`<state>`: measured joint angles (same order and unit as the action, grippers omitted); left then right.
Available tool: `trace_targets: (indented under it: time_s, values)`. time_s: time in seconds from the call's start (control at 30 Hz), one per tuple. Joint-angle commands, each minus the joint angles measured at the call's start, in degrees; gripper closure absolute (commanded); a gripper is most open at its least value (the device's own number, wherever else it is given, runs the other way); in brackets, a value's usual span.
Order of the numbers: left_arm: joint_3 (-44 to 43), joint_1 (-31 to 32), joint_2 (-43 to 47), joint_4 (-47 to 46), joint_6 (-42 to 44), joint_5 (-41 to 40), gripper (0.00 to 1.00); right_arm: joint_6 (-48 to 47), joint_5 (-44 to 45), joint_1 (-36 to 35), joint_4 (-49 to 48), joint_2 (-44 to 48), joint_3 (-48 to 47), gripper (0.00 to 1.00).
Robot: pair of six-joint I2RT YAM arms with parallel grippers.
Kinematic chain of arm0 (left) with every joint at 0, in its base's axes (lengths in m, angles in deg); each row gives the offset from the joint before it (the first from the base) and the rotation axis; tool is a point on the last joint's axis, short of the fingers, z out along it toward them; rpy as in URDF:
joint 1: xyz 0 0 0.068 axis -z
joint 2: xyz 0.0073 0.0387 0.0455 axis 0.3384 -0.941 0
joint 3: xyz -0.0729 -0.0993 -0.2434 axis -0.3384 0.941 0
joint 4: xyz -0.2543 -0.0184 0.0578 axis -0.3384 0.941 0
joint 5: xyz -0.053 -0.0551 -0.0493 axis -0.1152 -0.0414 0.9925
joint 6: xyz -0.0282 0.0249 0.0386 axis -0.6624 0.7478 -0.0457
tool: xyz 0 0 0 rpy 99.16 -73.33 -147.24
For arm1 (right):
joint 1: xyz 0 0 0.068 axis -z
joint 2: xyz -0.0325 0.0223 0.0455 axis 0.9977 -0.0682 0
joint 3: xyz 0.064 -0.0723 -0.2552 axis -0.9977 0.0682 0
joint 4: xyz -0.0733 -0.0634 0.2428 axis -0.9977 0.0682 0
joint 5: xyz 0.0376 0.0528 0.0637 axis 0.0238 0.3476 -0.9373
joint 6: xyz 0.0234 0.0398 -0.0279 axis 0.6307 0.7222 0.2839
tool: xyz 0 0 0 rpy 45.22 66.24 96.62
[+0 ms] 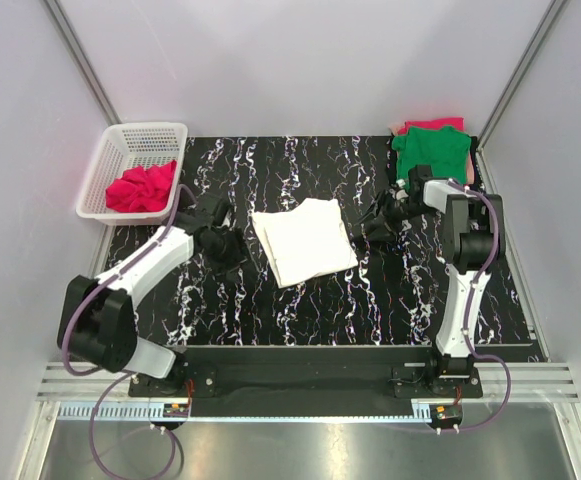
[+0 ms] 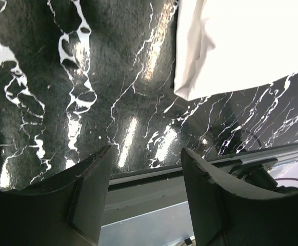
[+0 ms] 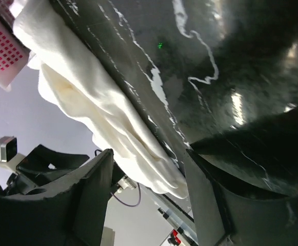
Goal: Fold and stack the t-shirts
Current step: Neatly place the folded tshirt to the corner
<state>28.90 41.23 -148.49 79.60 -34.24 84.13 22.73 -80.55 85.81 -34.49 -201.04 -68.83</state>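
A folded white t-shirt (image 1: 304,239) lies in the middle of the black marbled table (image 1: 300,310). My left gripper (image 1: 228,245) hovers just off its left edge, open and empty; the shirt's corner (image 2: 231,46) shows at the upper right of the left wrist view. My right gripper (image 1: 372,226) sits off the shirt's right edge, open, its jaws facing the folded edge (image 3: 113,123) with nothing between them. A folded green t-shirt (image 1: 431,152) rests on a pinkish-red one (image 1: 432,125) at the back right. A crumpled red shirt (image 1: 142,187) lies in the basket.
A white plastic basket (image 1: 120,150) stands at the back left corner. Grey walls with metal struts close in both sides. A metal rail (image 1: 300,385) runs along the near edge by the arm bases.
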Motion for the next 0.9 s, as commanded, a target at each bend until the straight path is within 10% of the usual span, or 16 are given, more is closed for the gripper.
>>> trace_targets:
  time_s: [0.0,0.87]
  values:
    - [-4.81,-0.27,-1.69,-1.26,0.76,0.67,0.40,-0.94,-2.53,-1.66,-2.78,-2.32,-2.07,0.36]
    - [-1.48,-2.12,-1.96,-3.29,2.00,-1.27,0.39,-2.78,3.18,-8.95,-3.04,-5.31,0.48,0.36]
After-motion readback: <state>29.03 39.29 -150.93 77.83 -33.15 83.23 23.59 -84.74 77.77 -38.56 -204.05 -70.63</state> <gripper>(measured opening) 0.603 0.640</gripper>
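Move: Low over the table, the right hand has the middle of the folded white t-shirt about 16 cm to its left and 4 cm nearer the robot, at nearly its own height. The green t-shirt on the corner stack lies some 16 cm ahead of that hand and 14 cm to its right. From the left hand, the white t-shirt's middle is about 15 cm to the right, 5 cm ahead and 8 cm below. Sliding left about 6 cm at an unchanged, low height, the right hand brings its open fingers onto the white t-shirt's right-hand edge, the lower finger working in under the fold and the upper one above it. It turns some 10 degrees counter-clockwise on the way, then stays there with the fingers still open. ##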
